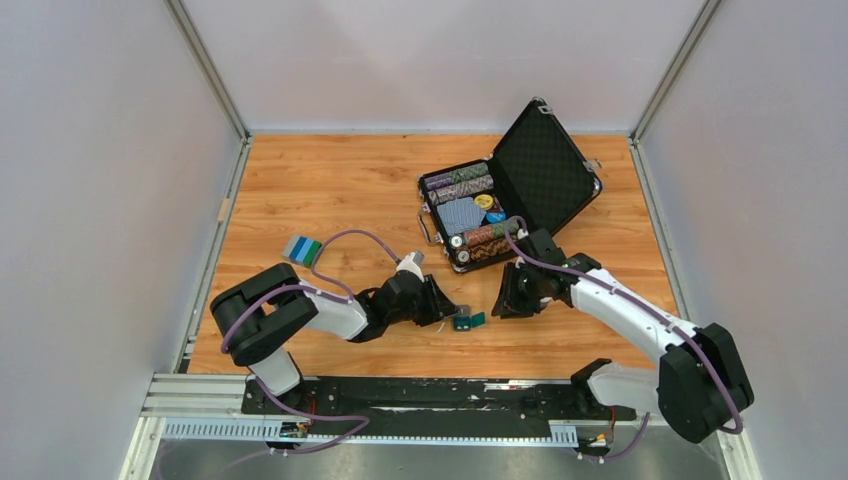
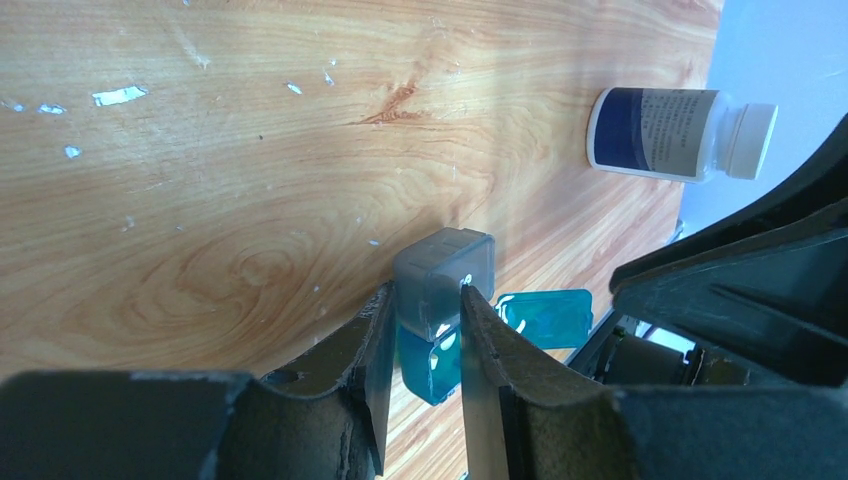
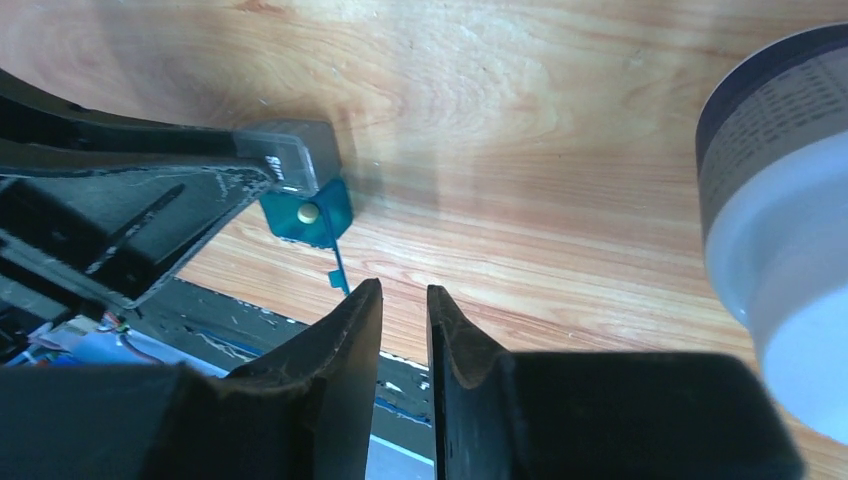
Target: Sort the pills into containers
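Note:
A tiny pill container lies on the wooden table; it shows in the top view [image 1: 467,321], in the left wrist view [image 2: 445,268] and in the right wrist view [image 3: 300,200]. It has a grey compartment and a teal compartment with its hinged lid [image 2: 545,316] open. A small pale pill [image 3: 308,212] lies in the teal compartment. My left gripper [image 2: 425,295] [image 1: 446,312] is closing on the container, low on the table. My right gripper [image 3: 403,290] [image 1: 505,300] hovers just right of it, its jaws a narrow gap apart and empty. A white-capped pill bottle [image 2: 680,133] [image 3: 780,220] stands beside it.
An open black chip case [image 1: 500,200] stands at the back right. A small stack of blue, green and grey pill boxes [image 1: 302,249] lies at the left. The table's front edge with its black rail [image 1: 430,392] runs close below both grippers.

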Available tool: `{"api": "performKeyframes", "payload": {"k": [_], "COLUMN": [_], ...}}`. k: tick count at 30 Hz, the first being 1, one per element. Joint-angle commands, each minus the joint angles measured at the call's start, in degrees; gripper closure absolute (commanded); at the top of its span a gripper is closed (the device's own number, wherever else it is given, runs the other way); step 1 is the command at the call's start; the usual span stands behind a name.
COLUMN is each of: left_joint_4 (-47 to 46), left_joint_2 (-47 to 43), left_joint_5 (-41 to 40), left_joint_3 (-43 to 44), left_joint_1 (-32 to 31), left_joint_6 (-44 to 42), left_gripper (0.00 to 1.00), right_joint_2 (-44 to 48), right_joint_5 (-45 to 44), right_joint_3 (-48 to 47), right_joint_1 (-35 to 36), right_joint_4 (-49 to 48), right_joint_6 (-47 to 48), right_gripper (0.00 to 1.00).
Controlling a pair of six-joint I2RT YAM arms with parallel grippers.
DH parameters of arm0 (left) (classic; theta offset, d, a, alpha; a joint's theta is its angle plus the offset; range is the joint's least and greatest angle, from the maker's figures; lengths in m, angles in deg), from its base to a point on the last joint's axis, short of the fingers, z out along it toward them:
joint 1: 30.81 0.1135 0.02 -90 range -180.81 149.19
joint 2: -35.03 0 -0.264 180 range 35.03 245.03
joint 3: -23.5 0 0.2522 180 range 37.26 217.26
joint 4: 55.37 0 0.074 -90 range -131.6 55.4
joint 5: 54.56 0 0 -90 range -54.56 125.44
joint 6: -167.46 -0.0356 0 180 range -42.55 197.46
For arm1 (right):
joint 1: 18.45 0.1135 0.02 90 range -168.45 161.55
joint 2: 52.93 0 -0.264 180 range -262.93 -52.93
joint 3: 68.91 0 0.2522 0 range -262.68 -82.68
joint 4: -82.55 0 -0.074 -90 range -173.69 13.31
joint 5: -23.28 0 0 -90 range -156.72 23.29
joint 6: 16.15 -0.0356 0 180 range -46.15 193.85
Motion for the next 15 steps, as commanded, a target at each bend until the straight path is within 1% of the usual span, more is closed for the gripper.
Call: {"api": "performKeyframes", "payload": {"k": [1, 5, 8, 9, 12, 13, 15], "left_joint_4": [2.9, 2.9, 2.9, 2.9, 2.7, 2.4, 2.2], "left_joint_2": [0.6, 0.6, 0.6, 0.6, 0.5, 0.5, 0.5], "left_joint_5": [-3.1, -3.1, -3.2, -3.2, -3.2, -3.2, -3.2], "left_joint_3": [-1.3, -1.3, -1.3, -1.3, -1.5, -1.6, -1.8], "left_joint_1": [-0.2, -0.3, -0.2, -0.2, -0.3, -0.3, -0.3], "left_joint_6": [-0.1, 0.0, 0.2, 0.2, 0.6, 0.6, 0.9], "left_gripper": [0.66, 0.66, 0.67, 0.67, 0.68, 0.68, 0.68], "right_joint_2": [-3.0, -5.6, -5.5, -5.4, -5.2, -5.4, -6.4], "right_joint_5": [-2.8, -2.5, -0.1, 0.8, 1.0, 0.9, 1.4], "right_joint_3": [-2.6, -3.4, -3.8, -3.8, -3.4, -3.2, -2.9], "right_joint_1": [2.5, 5.3, 6.9, 7.2, 8.5, 8.8, 9.3], "right_joint_4": [0.9, -0.6, -3.7, -4.6, -7.2, -7.8, -9.0], "right_joint_6": [-0.9, -0.6, -0.4, -0.4, -1.5, -1.7, -2.0], "right_gripper": [0.77, 0.77, 0.73, 0.7, 0.53, 0.5, 0.47]}}
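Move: The open teal lid is about 5 cm to the right hand's left, 1 cm back and 4 cm below it. Of the container's parts, the open teal compartment with its pill sits some 8 cm left and 2 cm back, and the grey one 8 cm left and level with the hand. The pill bottle stands roughly 8 cm right and 3 cm ahead. From the left hand, already gripping the container, the lid lies about 4 cm right and 1 cm back. Down and back first, by not quite 2 cm each, then leftward by about 3 cm with a slight rise, the right hand comes in on the open teal lid, turning a little counter-clockwise. Its fingers spread from about a quarter to half open during the leftward stroke, and a fingertip meets the lid's free end. The left hand keeps its pinch on the container, holding it still. ##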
